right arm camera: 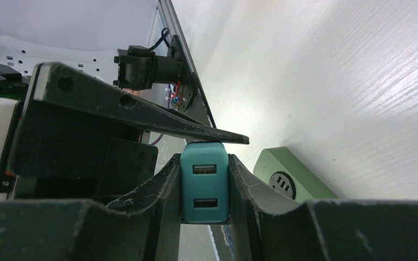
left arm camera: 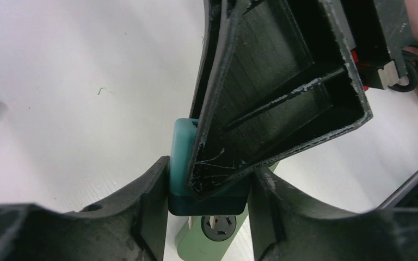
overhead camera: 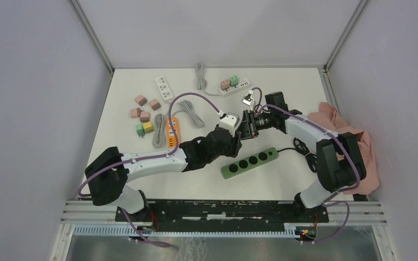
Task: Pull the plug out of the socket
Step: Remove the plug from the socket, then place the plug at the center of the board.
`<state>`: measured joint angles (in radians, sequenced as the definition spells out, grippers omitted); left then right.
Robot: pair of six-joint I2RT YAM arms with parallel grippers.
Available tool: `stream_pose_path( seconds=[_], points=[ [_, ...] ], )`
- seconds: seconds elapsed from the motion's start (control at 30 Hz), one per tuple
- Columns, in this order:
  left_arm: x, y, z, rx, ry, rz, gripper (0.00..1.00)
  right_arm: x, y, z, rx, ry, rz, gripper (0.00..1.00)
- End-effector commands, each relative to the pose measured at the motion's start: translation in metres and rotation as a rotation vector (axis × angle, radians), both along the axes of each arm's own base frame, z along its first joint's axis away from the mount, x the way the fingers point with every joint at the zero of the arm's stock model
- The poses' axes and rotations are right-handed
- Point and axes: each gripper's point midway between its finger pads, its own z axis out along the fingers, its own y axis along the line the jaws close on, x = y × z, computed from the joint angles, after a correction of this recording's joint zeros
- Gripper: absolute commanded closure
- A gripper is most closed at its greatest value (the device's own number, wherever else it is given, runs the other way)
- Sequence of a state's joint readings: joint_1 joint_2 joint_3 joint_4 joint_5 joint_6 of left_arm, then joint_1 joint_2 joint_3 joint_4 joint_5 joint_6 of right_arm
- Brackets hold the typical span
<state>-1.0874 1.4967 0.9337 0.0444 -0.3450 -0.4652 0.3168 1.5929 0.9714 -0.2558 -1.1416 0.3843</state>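
The plug is a teal block with two USB ports. My right gripper is shut on its sides. In the left wrist view the plug also sits between the fingers of my left gripper, which press against both of its sides. A finger of the right gripper lies across its top there. The plug's metal prongs hang bare above the green socket strip, out of the socket. From above, the two grippers meet over the green strip, and the plug is hidden between them.
Two white power strips lie at the back, one carrying pink and green adapters. Several coloured plugs, grey cables and an orange strip lie at the left. A pink cloth and a black cable lie at the right.
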Motion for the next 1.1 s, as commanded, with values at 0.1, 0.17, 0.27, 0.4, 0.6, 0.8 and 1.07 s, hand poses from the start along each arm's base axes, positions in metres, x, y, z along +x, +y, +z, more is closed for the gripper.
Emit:
stream_pose_path(
  seconds=[0.1, 0.17, 0.27, 0.4, 0.6, 0.8, 1.07],
  points=[
    [0.007, 0.005, 0.007, 0.071, -0.054, 0.002, 0.93, 0.002, 0.002, 0.007, 0.03, -0.001, 0.016, 0.8],
    [0.006, 0.009, 0.006, 0.072, -0.062, -0.003, 0.97, 0.002, 0.002, 0.009, 0.03, -0.012, 0.019, 0.62],
    [0.003, 0.019, 0.006, 0.068, -0.076, 0.002, 0.97, 0.001, 0.0, 0.013, 0.022, -0.065, 0.041, 0.33],
    [0.006, 0.049, -0.005, 0.075, -0.073, 0.068, 0.97, 0.003, -0.005, 0.017, -0.014, -0.152, 0.048, 0.01],
    [0.03, 0.142, -0.034, 0.077, -0.007, 0.366, 0.97, 0.005, -0.012, 0.02, -0.047, -0.219, 0.041, 0.01],
    [0.058, 0.233, -0.029, -0.134, 0.031, 0.643, 0.97, 0.007, -0.016, 0.019, -0.065, -0.232, 0.038, 0.01],
    [0.084, 0.331, -0.038, -0.358, 0.095, 1.022, 0.97, 0.007, -0.017, 0.017, -0.068, -0.225, 0.039, 0.01]
  ],
)
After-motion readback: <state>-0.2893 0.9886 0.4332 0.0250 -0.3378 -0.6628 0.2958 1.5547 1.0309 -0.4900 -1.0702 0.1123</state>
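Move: The blue-green plug is pinched by both hands at once, right at each hand point. For the left hand, the yellow plug in the loose group lies about 37 cm left, 12 ahead and 12 below; the green plug sits some 4 cm left of the yellow one and 2 nearer, the orange strip 26 left, 8 ahead. The emptied green strip's middle is roughly 6 cm back and 5 right of either hand, about 13 below. Both grippers hold the blue-green plug until the right fingers spread wide and let it go, that hand staying put but for a small drift right and a slight tilt. The left hand keeps its pinch, eases down, then sweeps quickly left about 31 cm and a little forward towards the yellow and green plugs, turning some 50 degrees counter-clockwise. ##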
